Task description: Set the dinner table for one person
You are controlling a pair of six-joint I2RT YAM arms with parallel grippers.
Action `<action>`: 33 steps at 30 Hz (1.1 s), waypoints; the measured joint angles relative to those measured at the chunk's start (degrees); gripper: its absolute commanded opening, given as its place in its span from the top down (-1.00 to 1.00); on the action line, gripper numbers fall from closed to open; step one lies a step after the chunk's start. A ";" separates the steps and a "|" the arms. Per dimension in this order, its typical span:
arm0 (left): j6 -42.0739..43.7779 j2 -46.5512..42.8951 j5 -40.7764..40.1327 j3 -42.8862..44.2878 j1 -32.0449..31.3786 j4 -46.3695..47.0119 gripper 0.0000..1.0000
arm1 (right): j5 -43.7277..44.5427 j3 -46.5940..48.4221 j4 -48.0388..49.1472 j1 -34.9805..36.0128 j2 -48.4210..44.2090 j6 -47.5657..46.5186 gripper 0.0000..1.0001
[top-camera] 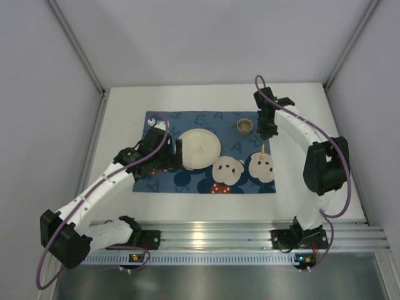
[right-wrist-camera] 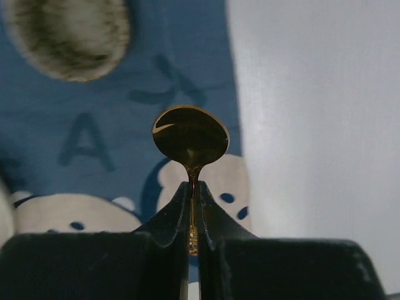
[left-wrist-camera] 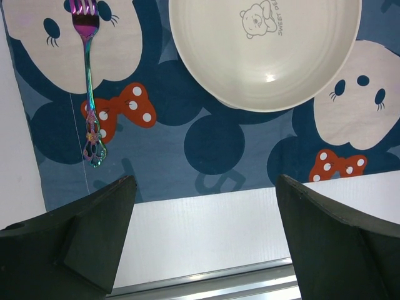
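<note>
The white dinner table (top-camera: 315, 119) carries a dark blue cartoon-mouse placemat (top-camera: 164, 182). A cream plate (top-camera: 199, 149) with a bear print lies on the mat; it also shows in the left wrist view (left-wrist-camera: 262, 56). An iridescent fork (left-wrist-camera: 88, 81) lies on the mat left of the plate. My left gripper (top-camera: 166, 147) hovers over the mat's left part, open and empty (left-wrist-camera: 205, 182). My right gripper (top-camera: 267, 130) is shut (right-wrist-camera: 194, 185) on a gold spoon (right-wrist-camera: 190, 134), held above the mat's right edge, bowl forward. The spoon's tip shows in the top view (top-camera: 263, 150).
A small brownish cup (top-camera: 244, 126) stands on the mat right of the plate, just left of my right gripper; it appears blurred in the right wrist view (right-wrist-camera: 69, 37). An aluminium rail (top-camera: 219, 240) runs along the table's near edge. Grey walls enclose the table.
</note>
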 measured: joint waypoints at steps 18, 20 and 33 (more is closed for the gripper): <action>-0.68 -5.49 -1.36 0.39 0.07 -1.25 -0.97 | -10.34 10.69 1.81 14.97 12.79 5.35 1.00; -1.18 -6.40 -1.66 0.39 0.09 -2.14 -0.97 | -11.10 11.58 1.88 14.99 14.49 5.60 1.00; -3.17 -11.96 -4.00 -0.33 0.22 -6.60 -0.97 | -10.82 12.50 1.68 14.99 18.21 6.86 0.40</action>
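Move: Just right of the plate, the bare strip of mat for the held spoon lies about 16 cm to the right hand's left, nearly level with it fore and aft, and some 7 cm below. The plate's centre is roughly 30 cm to this hand's left and 1 cm ahead; the cup stands about 9 cm left and 11 cm ahead. From the left hand, the spoon's place is some 14 cm ahead, 21 cm to the right and 13 cm down. Sweeping left across the mat, passing on the near side of the cup, the right hand carries the spoon about 16 cm towards the plate, rising slightly at first, then sinking some 9 cm and turning a little counter-clockwise. At the bottom its fingers part slightly and let go of the handle. The open, empty left hand draws up, left and back about 5 cm, away from the plate. ##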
